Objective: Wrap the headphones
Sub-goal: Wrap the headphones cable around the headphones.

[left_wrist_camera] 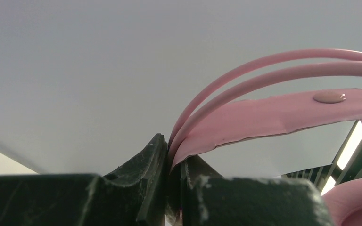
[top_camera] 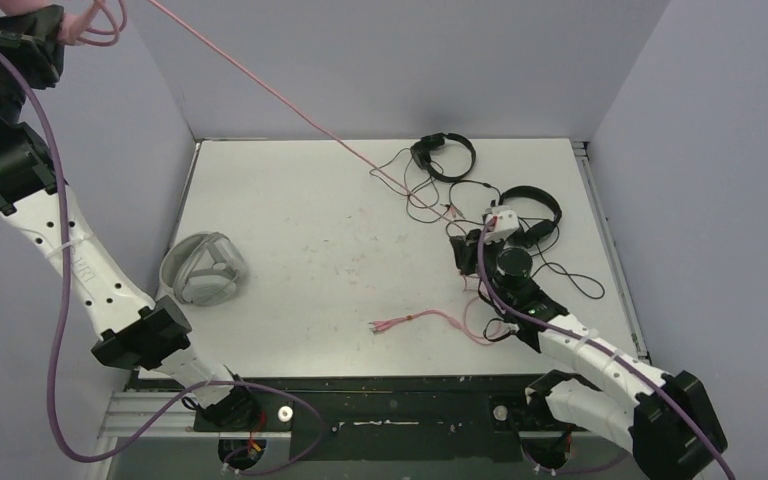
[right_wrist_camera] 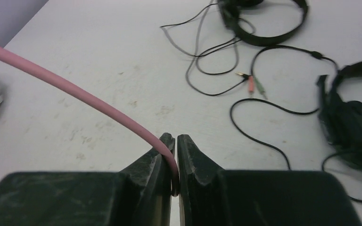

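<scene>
My left gripper [top_camera: 58,28] is raised high at the far left, shut [left_wrist_camera: 172,157] on the pink headphones [top_camera: 85,22]. Its jaws pinch the pink headband [left_wrist_camera: 273,113] together with its two thin frame hoops. From there the pink cable [top_camera: 260,85] runs taut down to my right gripper [top_camera: 458,235], which is shut [right_wrist_camera: 175,155] on that cable [right_wrist_camera: 75,92]. The cable's loose tail [top_camera: 430,320] lies on the table in front of the right arm. A white-grey headset [top_camera: 205,268] rests at the left. Two black headsets [top_camera: 443,155] [top_camera: 535,210] lie at the back right.
Thin black cords [right_wrist_camera: 207,66] and a pair of plugs [right_wrist_camera: 254,87] sprawl on the white table [top_camera: 310,220] just ahead of the right gripper. Grey walls enclose the table on three sides. The second black headset [right_wrist_camera: 353,122] lies close to the right gripper's right.
</scene>
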`<state>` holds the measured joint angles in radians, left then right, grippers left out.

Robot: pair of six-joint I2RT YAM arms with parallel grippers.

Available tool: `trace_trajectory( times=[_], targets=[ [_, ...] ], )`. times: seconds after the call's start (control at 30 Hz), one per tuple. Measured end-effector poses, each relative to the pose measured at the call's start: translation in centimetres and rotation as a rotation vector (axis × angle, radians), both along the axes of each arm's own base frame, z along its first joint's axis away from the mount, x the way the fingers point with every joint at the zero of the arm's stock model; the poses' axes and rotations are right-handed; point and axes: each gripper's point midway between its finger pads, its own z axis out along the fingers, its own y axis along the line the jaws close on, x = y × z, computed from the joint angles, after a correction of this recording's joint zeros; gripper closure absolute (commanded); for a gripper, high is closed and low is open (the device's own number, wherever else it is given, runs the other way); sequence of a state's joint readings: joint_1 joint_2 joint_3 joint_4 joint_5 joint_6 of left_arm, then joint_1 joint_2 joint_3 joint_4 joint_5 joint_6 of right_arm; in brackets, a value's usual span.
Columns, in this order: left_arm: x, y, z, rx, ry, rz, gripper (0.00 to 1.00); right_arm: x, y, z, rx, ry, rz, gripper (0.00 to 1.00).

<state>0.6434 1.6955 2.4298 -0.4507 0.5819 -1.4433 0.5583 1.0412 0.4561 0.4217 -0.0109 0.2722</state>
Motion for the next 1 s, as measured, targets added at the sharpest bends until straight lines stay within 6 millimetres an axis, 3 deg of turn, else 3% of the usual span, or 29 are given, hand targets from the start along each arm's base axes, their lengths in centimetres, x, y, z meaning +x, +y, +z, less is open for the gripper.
trace_trajectory(
  times=[0.07,0.17,0.23,0.3,0.37,0.5,0.6,0.73,0.83,1.0],
  targets=[
    [-0.1,0.2,0.0,-0.005,0.001,0.002,1.0,0.2,-2.6,0.9,0.013,-0.004,-0.115,0.93],
    [0.0,-0.4,-0.4,0.019,0.019,0.004,1.0,-0.2,-5.0,2.1,0.013,-0.018,-0.199,0.87],
    [0.5,-1.8,-1.2,0.035,0.052,0.003,1.0,-0.5,-5.1,3.1,0.003,-0.032,-0.179,0.67],
    [1.4,-4.4,-2.3,0.051,0.09,-0.022,1.0,-0.8,-4.0,4.1,-0.004,-0.036,-0.112,0.38],
    [2.3,-8.1,-4.1,0.065,0.135,-0.083,1.0,-0.7,-2.4,5.2,-0.017,-0.032,-0.024,0.29],
    [3.3,-15.2,-11.1,0.108,0.291,-0.215,1.0,-0.7,0.6,6.1,-0.042,-0.007,0.13,0.17],
    [4.0,-18.4,-17.3,0.182,0.432,-0.267,1.0,-1.5,1.8,5.9,-0.047,0.009,0.209,0.14],
    [4.3,-20.9,-26.0,0.264,0.631,-0.291,1.0,-2.3,3.1,7.7,-0.031,-0.011,0.285,0.11],
    [3.2,-22.1,-32.1,0.343,0.785,-0.3,1.0,-2.3,3.9,10.0,-0.008,-0.055,0.319,0.05],
    [-0.1,-24.2,-38.9,0.45,0.97,-0.387,1.0,-2.0,5.2,10.5,0.018,-0.078,0.357,0.01]
  ],
)
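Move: The left hand, high up, already holds the pink headphones, their middle about 10 cm ahead, 4 right and 5 above it; the white headphones lie some 59 cm below, level ahead and 3 right. The right hand has the taut pink cable at its fingertips. From that hand the cable's plugs lie about 4 cm back, 10 left and 17 below, and the nearer black headphones some 26 ahead, 25 right and 15 below. The right hand draws the pinched pink cable about 5 cm right, then opens wide and lets go, swinging back leftward roughly 10 cm while rising about as much and ending turned some 20 degrees counter-clockwise. The left hand keeps its grip on the pink headphones, sweeping them steeply down and right over the table towards the right hand, fingers tipping well downward. ##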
